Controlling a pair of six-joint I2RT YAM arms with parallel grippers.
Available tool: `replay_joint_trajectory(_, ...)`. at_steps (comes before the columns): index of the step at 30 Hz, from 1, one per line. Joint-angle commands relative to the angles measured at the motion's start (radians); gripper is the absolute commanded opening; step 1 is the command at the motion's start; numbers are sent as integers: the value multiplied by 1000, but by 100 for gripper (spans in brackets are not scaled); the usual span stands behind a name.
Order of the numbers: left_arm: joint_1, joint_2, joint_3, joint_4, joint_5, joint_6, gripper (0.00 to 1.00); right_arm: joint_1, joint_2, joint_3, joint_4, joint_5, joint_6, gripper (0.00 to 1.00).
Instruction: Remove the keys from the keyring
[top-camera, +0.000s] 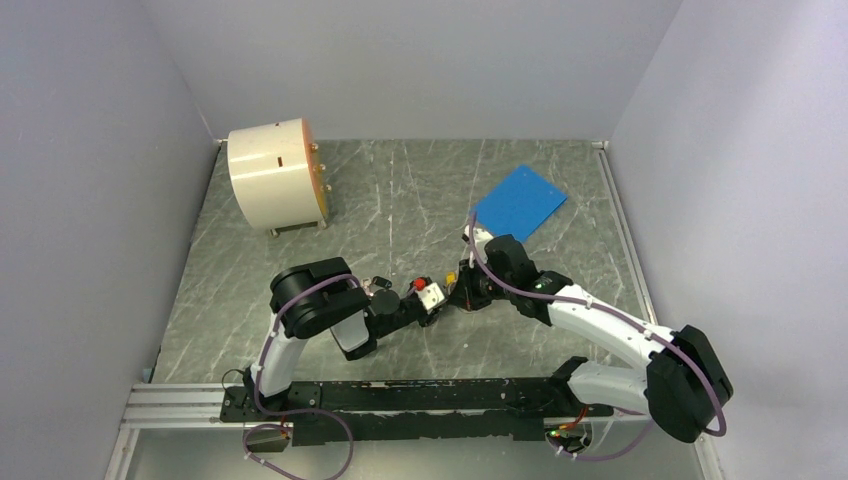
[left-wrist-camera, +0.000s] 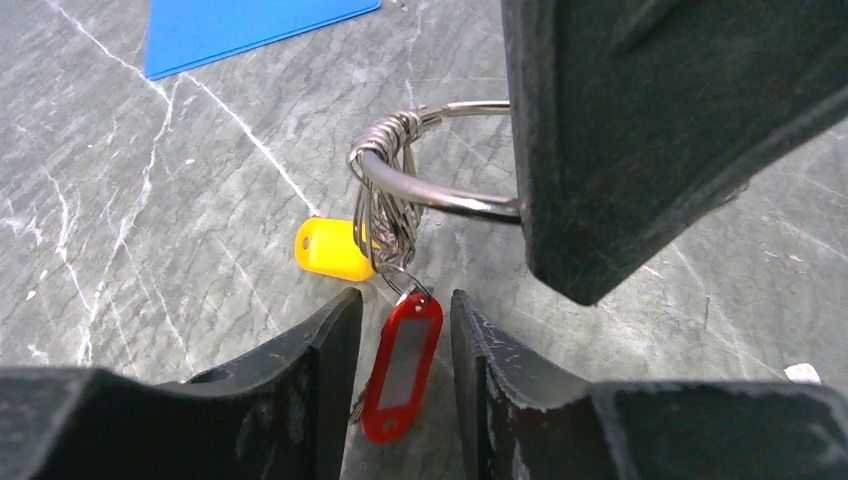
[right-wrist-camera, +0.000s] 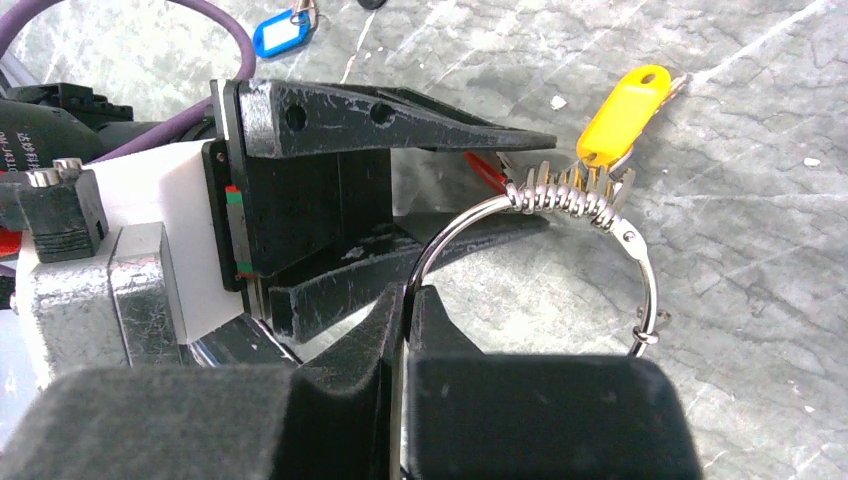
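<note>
The keyring (right-wrist-camera: 640, 270) is a thin silvery ring held just above the table, with small loops bunched at one spot (left-wrist-camera: 385, 180). My right gripper (right-wrist-camera: 408, 290) is shut on the ring's wire; it shows as a black block in the left wrist view (left-wrist-camera: 640, 130). A red-tagged key (left-wrist-camera: 402, 365) hangs from the loops and lies between the fingers of my left gripper (left-wrist-camera: 403, 300), which is open, with a gap on each side of the tag. An orange-yellow tagged key (left-wrist-camera: 333, 249) hangs behind it and also shows in the right wrist view (right-wrist-camera: 620, 115). Both grippers meet mid-table (top-camera: 445, 292).
A blue sheet (top-camera: 518, 200) lies at the back right of the table. A cream cylinder device (top-camera: 272, 175) stands at the back left. A blue-tagged key (right-wrist-camera: 280, 33) lies loose on the table beyond the left gripper.
</note>
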Motion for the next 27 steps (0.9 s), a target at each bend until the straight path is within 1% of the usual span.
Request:
replay_joint_trajectory(1, -8, 6, -3, 62, -14, 2, 41, -6, -46, 51, -6, 45, 10, 0)
replay_joint_trajectory(5, -13, -5, -9, 62, -27, 14, 30, -17, -64, 50, -20, 59, 8, 0)
replay_joint_trajectory(13, -18, -48, -32, 63, -25, 23, 3, -33, -87, 41, -41, 80, 2, 0)
replay_joint_trajectory(19, -17, -119, -77, 60, -33, 20, 3, -54, -103, 20, -47, 82, -10, 0)
replay_joint_trajectory(22, -17, -177, -106, 39, -80, 24, 2, -56, -106, 7, -49, 93, -23, 0)
replay_joint_trajectory(24, -17, -233, -113, -22, -91, 23, 3, -57, -108, -6, -41, 88, -34, 0)
replay_joint_trajectory(27, -17, -346, -101, -191, -107, 15, 3, -57, -104, -23, -25, 77, -53, 1)
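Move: The red tag hangs from the keyring right between the left hand's open fingers, its middle about 1 cm below the hand point. The yellow tag hangs some 4 cm ahead and 2 cm to the right, about level; the black fob lies on the table about 13 cm left, 4 cm ahead and 3 cm below. From the right hand, which grips the metal ring, the red tag is roughly 4 cm ahead, 4 cm left and 6 cm down. The red tag gets pinched flat between the left fingers, which shut on it with the hand nearly still; they then carry it up about 4 cm and some 2 cm left, away from the bunch. Meanwhile the right hand, keeping its grip on the ring, draws off rightward about 2.5 cm, a little forward and up, turning slightly clockwise. ##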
